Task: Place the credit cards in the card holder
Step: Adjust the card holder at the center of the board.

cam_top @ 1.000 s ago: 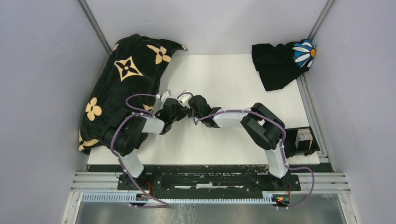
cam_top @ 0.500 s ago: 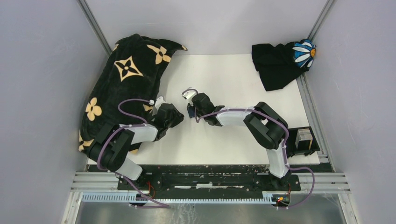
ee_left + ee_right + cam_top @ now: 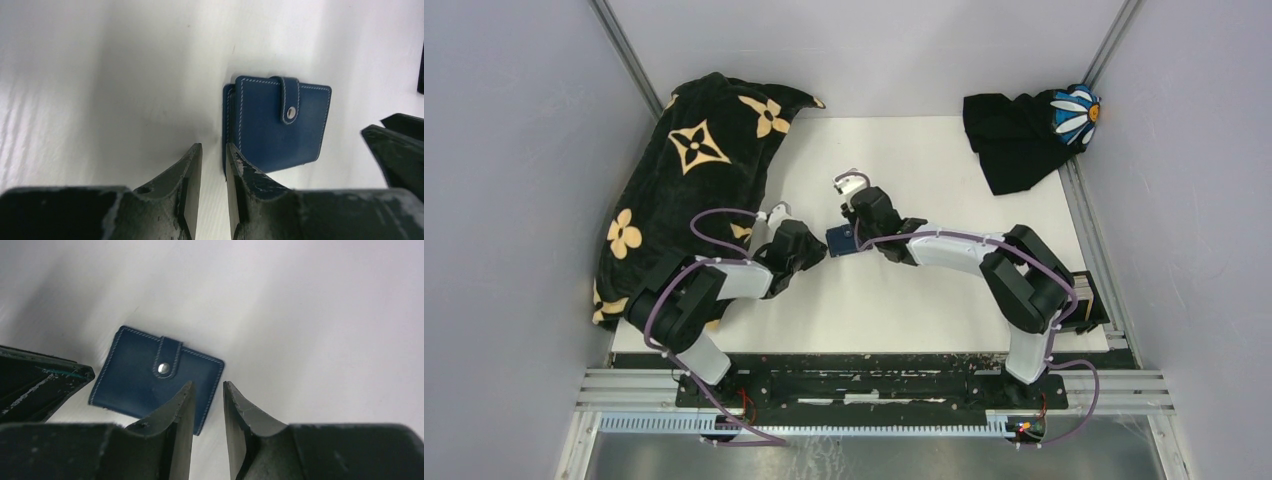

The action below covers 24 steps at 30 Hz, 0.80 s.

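The card holder (image 3: pixel 277 127) is a small navy wallet lying shut on the white table, its tab snapped down. From above the card holder (image 3: pixel 839 238) sits between both grippers. My left gripper (image 3: pixel 214 150) is open by a narrow gap with nothing in it, its right finger over the wallet's left edge. My right gripper (image 3: pixel 207 387) is also narrowly open and empty, just off the right edge of the card holder (image 3: pixel 150 382). The credit cards (image 3: pixel 1084 290) stand in a black tray (image 3: pixel 1096 310) at the right edge, partly hidden by my right arm.
A black blanket with tan flowers (image 3: pixel 689 190) covers the table's left side, close behind my left arm. A black cloth with a daisy patch (image 3: pixel 1029 130) lies in the far right corner. Grey walls enclose the table on three sides.
The grippers, close together a second ago, have moved apart. The right one has shifted right and away. The left arm pulled back, then came forward again. The wallet now shows on the table between them.
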Motion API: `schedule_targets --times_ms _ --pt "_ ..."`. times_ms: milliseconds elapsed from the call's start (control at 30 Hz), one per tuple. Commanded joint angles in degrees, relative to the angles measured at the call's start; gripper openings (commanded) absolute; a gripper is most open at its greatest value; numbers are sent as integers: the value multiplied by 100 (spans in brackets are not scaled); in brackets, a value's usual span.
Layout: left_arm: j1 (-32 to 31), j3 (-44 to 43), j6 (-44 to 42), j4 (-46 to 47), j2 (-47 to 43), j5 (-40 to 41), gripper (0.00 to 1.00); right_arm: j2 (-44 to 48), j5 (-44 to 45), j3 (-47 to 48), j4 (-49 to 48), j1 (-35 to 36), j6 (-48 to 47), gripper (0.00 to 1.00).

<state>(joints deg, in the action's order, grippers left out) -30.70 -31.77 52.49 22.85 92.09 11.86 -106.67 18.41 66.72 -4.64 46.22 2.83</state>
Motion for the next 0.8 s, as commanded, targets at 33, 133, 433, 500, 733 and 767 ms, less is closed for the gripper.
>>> schedule_targets --times_ms 33,133,433,500,733,767 --pt "-24 -241 -83 -627 603 86 32 216 378 -11 163 -287 385 30" --pt "-28 -368 -127 -649 777 115 32 84 235 -19 269 -423 550 24" --pt "-30 -848 -312 -788 1147 226 33 -310 -164 -83 334 -487 1135 8" --pt "-24 -969 -367 -804 1250 229 33 -281 -223 -215 244 -483 1253 7" --pt "-17 -1539 -595 -840 1635 124 33 -112 -421 -588 206 -481 1555 6" --pt "-15 -1615 -619 -836 1704 83 33 -90 -466 -630 204 -481 1600 6"
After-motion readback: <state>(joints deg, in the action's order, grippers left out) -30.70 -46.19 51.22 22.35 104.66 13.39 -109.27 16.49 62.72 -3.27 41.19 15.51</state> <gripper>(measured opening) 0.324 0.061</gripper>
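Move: The card holder lies flat with its middle about 5 cm to the left hand's right and 2 cm ahead, roughly 1 cm lower. From the right hand that middle is about 3 cm to the left, level fore and aft, and some 6 cm down. Nothing else stands close by. Left fingertips push the holder's left end forward about 6 cm; right hand moves right, closing, then sinks beside it. ##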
